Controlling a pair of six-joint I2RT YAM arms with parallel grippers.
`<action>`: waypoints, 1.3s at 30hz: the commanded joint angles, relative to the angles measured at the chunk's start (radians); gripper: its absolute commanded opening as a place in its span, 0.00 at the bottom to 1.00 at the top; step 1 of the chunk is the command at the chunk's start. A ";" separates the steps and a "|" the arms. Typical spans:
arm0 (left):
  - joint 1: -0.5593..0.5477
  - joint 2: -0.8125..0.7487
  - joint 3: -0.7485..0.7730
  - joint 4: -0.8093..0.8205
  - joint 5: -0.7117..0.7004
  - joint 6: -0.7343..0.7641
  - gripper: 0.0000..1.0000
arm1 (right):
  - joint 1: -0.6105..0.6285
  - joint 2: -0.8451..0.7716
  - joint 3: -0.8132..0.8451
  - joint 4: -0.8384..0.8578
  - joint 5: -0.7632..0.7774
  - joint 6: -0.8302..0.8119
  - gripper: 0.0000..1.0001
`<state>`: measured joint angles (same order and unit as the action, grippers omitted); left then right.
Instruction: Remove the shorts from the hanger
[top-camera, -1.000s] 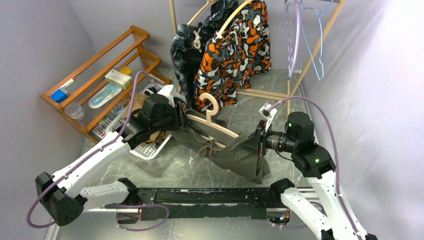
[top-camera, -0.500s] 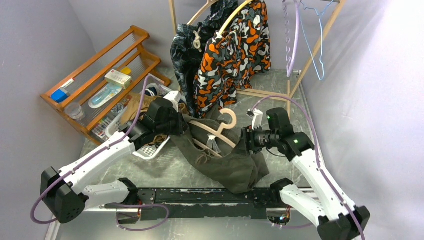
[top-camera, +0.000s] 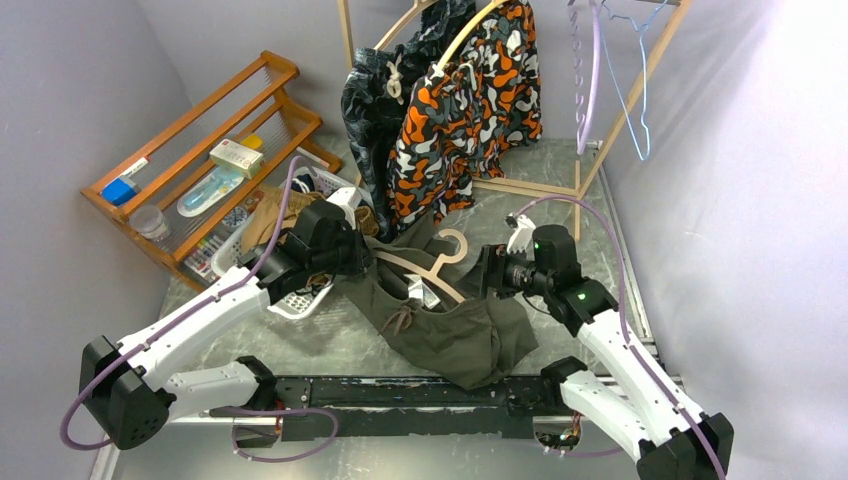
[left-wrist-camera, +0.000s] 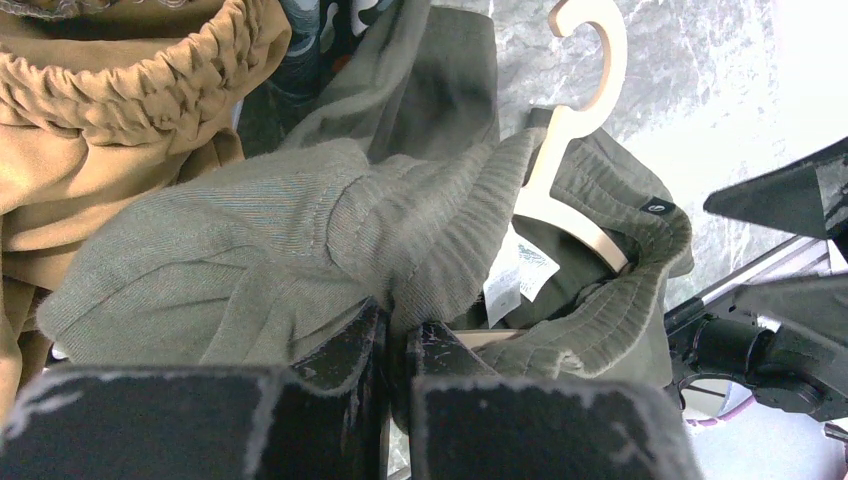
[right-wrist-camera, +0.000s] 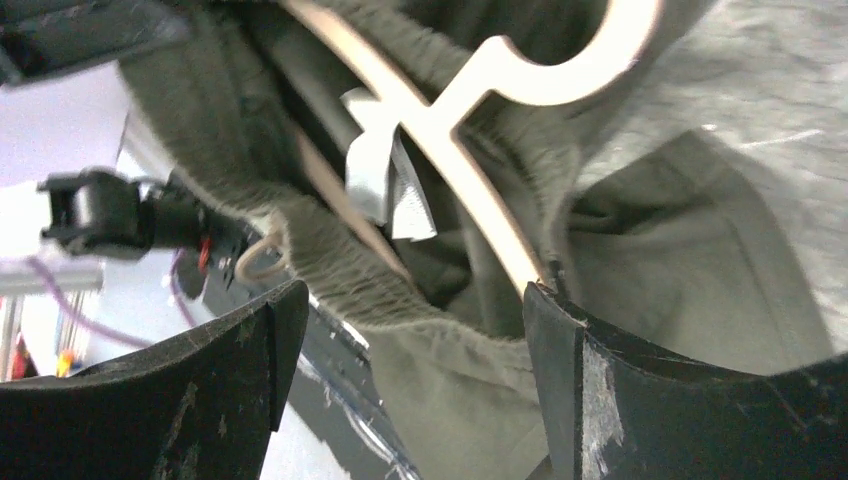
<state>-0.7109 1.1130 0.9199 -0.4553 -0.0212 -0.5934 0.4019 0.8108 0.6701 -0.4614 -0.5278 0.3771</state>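
Olive-grey shorts (top-camera: 455, 340) lie crumpled on the table, with a wooden hanger (top-camera: 445, 262) still through their waistband. My left gripper (top-camera: 362, 262) is at their left end. In the left wrist view it (left-wrist-camera: 397, 335) is shut on a fold of the ribbed waistband (left-wrist-camera: 440, 230), with the hanger's hook (left-wrist-camera: 580, 60) beyond. My right gripper (top-camera: 485, 272) is at the hanger's right end. In the right wrist view it (right-wrist-camera: 415, 310) stands open, the hanger arm (right-wrist-camera: 470, 190) and the shorts' fabric (right-wrist-camera: 460, 400) between its fingers, gripping neither.
Camouflage shorts (top-camera: 460, 110) and leaf-print shorts (top-camera: 370, 100) hang on the wooden rack (top-camera: 580, 170) at the back, beside an empty blue hanger (top-camera: 625, 80). Tan shorts (top-camera: 265, 215) fill a white basket (top-camera: 300, 300) by my left arm. A wooden shelf (top-camera: 200, 150) stands at the left.
My left gripper closed on the waistband. My right gripper let go, opened wide and drew in toward the hanger. The shorts and hanger sank and bunched toward the middle.
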 joint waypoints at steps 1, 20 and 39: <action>-0.004 -0.024 -0.005 0.023 0.022 -0.012 0.07 | -0.001 -0.007 -0.019 0.121 0.284 0.190 0.82; -0.015 -0.029 0.000 0.026 0.046 -0.029 0.07 | -0.002 0.533 -0.125 0.937 0.172 0.612 0.73; -0.020 -0.062 0.073 -0.058 -0.145 -0.068 0.07 | 0.000 -0.025 -0.181 0.789 -0.005 0.126 0.00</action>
<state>-0.7246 1.0657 0.9340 -0.4900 -0.0864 -0.6514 0.4019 0.8780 0.4706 0.4129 -0.4168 0.7128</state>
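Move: The wooden hanger's neck, just below its hook, is about 11 cm ahead of the open right hand, some 5 cm to its left and 5 cm lower. The white care tags inside the waistband sit roughly 11 cm left, 2 cm ahead and 6 cm below that hand. The drawstring knot is about 14 cm left of it, 3 cm back and 8 cm down. From the left hand, which already grips the shorts' waistband, the neck is some 18 cm right, 6 cm ahead and 6 cm lower. The hanger's neck is what the open right hand goes for: it reaches about 12 cm forward, slightly left and some 6 cm down, turning nearly 30 degrees clockwise, and pinches the wood. It then raises the hanger about 12 cm, drawing it back some 5 cm as the fingers tip upward. The left hand keeps its pinch on the waistband, rising slightly at the end. ##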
